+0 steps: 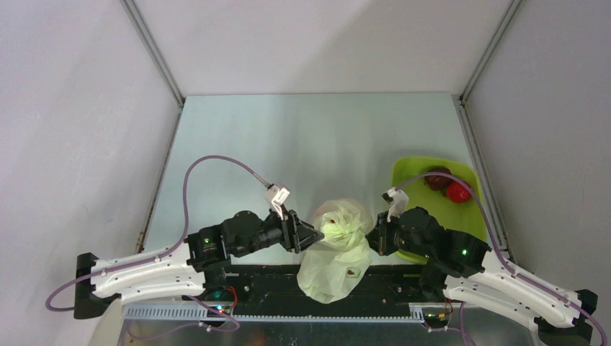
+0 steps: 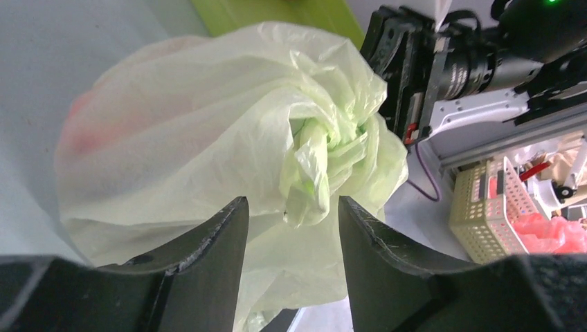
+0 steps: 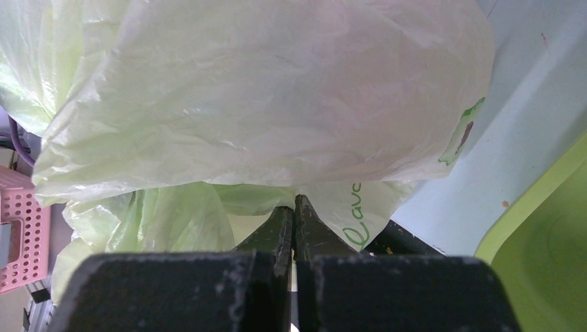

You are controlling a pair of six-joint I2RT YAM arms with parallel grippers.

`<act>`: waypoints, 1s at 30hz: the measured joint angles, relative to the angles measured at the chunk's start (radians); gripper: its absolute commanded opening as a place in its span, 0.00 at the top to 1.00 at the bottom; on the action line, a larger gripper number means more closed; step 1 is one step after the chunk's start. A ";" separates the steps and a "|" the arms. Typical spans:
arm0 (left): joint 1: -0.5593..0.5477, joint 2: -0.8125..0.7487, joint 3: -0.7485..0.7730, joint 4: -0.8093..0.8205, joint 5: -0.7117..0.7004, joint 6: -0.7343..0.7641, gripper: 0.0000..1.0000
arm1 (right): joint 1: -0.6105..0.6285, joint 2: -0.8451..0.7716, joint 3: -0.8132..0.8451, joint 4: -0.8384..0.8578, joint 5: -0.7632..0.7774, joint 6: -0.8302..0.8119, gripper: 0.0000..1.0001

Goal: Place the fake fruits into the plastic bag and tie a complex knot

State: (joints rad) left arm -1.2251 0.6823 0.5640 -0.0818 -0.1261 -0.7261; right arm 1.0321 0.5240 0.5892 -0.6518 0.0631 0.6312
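The plastic bag point(image 1: 335, 263) of pale crinkly film sits between my two grippers at the near table edge. Its top is bunched into a twisted knot point(image 2: 320, 142) with a short tail hanging down. My left gripper point(image 2: 291, 207) stands open, and the tail hangs between its fingertips without touching either one. My right gripper point(image 3: 295, 204) is shut, with bag film point(image 3: 277, 104) pinched at its tips on the bag's other side. A reddish blur point(image 2: 83, 131) shows through the film. Two fake fruits, one red point(image 1: 458, 192) and one dark maroon point(image 1: 436, 178), lie in the tray.
The lime-green tray point(image 1: 418, 173) sits at the right, just behind my right arm point(image 1: 432, 241). A cream basket point(image 2: 484, 200) and a pink basket point(image 3: 21, 235) stand beyond the near edge of the table. Grey walls enclose the table on three sides.
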 measured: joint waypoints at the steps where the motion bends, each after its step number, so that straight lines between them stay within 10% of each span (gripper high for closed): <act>1: -0.008 0.012 0.003 -0.007 -0.003 -0.001 0.45 | 0.000 0.000 0.000 0.000 0.000 0.000 1.00; 14: -0.051 0.103 0.022 0.014 -0.027 -0.037 0.45 | 0.000 -0.013 0.000 -0.001 0.000 0.000 1.00; 22: -0.055 0.123 0.035 0.013 -0.069 -0.068 0.89 | 0.000 -0.023 0.000 -0.003 0.002 0.000 1.00; 30: -0.056 0.106 0.050 -0.061 -0.131 -0.077 1.00 | 0.000 -0.027 0.000 -0.013 0.035 0.000 1.00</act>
State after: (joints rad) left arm -1.2808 0.7887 0.6140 -0.1432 -0.2573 -0.8028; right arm 1.0321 0.4965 0.5892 -0.6643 0.0986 0.6312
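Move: The loose tail of the plastic bag sticks out just off my half-open left fingertips, about 2 cm to the right and 2 cm lower, level fore and aft. From my left hand, the gathered neck lies some 5 cm right and 1 cm ahead, and the fruit-filled bulge about 5 cm ahead, 6 cm right and 8 cm lower. My right hand already holds another piece of the bag; the tail is about 11 cm to its left and 1 cm ahead. I ease my left hand about 2 cm down and 2 cm to the right with fingers still half open, so they straddle the bag's loose tail, then shut them fully and pinch it by the tips, drifting about 1 cm forward and 1 cm back left as they close. My right hand stays put and keeps its shut hold on its piece of the bag. ##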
